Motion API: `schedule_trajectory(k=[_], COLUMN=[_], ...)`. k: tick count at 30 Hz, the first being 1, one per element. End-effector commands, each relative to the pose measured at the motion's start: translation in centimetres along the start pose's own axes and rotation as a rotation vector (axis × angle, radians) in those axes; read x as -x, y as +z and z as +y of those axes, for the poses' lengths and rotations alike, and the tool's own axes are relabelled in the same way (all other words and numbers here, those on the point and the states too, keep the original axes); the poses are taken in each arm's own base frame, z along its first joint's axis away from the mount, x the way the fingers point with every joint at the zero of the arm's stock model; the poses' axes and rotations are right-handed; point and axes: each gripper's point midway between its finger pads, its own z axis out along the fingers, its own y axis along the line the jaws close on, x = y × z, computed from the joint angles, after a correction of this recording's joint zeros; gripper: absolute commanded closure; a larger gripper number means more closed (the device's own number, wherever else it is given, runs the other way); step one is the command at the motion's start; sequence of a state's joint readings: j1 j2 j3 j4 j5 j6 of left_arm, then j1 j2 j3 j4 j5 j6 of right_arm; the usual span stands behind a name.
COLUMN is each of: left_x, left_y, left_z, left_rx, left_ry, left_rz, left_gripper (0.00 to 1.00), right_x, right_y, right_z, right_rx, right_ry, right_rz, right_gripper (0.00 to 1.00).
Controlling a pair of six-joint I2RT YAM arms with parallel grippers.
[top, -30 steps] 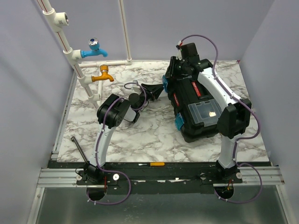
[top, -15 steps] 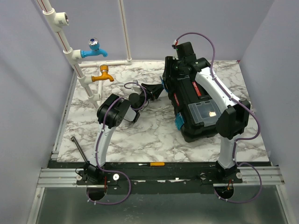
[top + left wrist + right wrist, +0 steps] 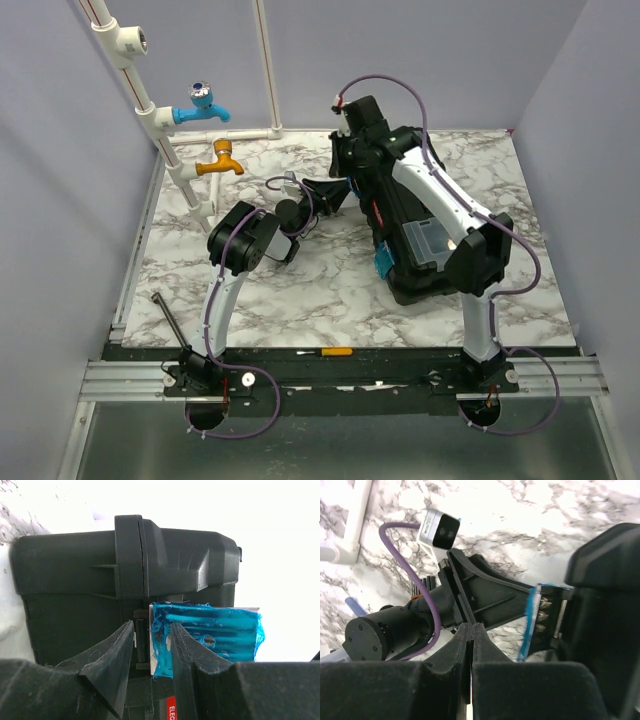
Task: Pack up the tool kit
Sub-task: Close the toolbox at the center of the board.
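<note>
The black tool kit box (image 3: pixel 425 255) lies at the right of the marble table, one clear-lidded compartment (image 3: pixel 432 243) facing up. My left gripper (image 3: pixel 342 192) is at the box's far left end. In the left wrist view its jaws stand part open (image 3: pixel 152 647) at the hinged edge of a teal latch (image 3: pixel 215 635), and the right finger (image 3: pixel 187 660) overlaps the latch face. My right gripper (image 3: pixel 350 165) hovers just above the left one, off the box. It is shut with nothing in it (image 3: pixel 471 627). No tools inside the box are visible.
A yellow-handled screwdriver (image 3: pixel 333 351) lies on the front rail, and a black rod-like tool (image 3: pixel 168 312) lies at the front left. Blue (image 3: pixel 205 105) and orange (image 3: pixel 220 162) taps on white pipes stand at the back left. A second teal latch (image 3: pixel 383 262) shows on the box's near side.
My right gripper has swung left from over the box's far end to above the left gripper, and it has closed. The left arm has stayed in place.
</note>
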State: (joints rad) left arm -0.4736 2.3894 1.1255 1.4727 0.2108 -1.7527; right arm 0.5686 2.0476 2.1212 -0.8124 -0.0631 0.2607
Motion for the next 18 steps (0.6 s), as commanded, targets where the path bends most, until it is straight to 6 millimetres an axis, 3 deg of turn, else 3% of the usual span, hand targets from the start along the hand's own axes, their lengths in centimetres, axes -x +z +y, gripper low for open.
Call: schedule_trajectory(k=[1,8,18], left_x=[-0.6,-0.6,-0.6], left_y=[0.2,0.1,-0.1], left_z=[-2.8,-2.5,-2.4], left_rx=[-0.079,-0.074,-0.074], left_ry=[0.036,0.034,0.032], left_rz=[0.013,0.013,0.011], left_gripper=[0.62,0.62,0.62], right_x=[-2.0,-1.6,-1.2], right_y=[2.1,1.8,0.1], right_z=[-0.2,-5.0,-8.0], right_rx=[-0.024,-0.259,-0.321], right_ry=[0.003,0.004,0.037], right_rz=[0.078,0.048,0.019], right_gripper=[0.99,0.99,0.99])
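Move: The toolbox's raised far blue latch lies about 1 cm ahead of the right fingertips, some 4 cm to their right and 5 cm below. The toolbox's middle is about 10 cm back and 17 cm right of the right hand and 13 cm below it, with the near blue latch roughly 16 cm back, 10 cm right and 8 cm below. From the left hand the far latch is about 3 cm ahead, 3 cm right and 3 cm higher. With its fingers kept shut, the right hand drops about 5 cm on the outer side of the far blue latch, drifting slightly left first, then swings right and a little forward, turning some 10 degrees clockwise and rolling a little, its left side sinking. That rightward sweep of some 6 cm brings the closed fingertips onto the outer face of the raised flap and pushes it in towards the toolbox's front, while the left hand stays still at the latch's lower part, its fingers kept partly open. ##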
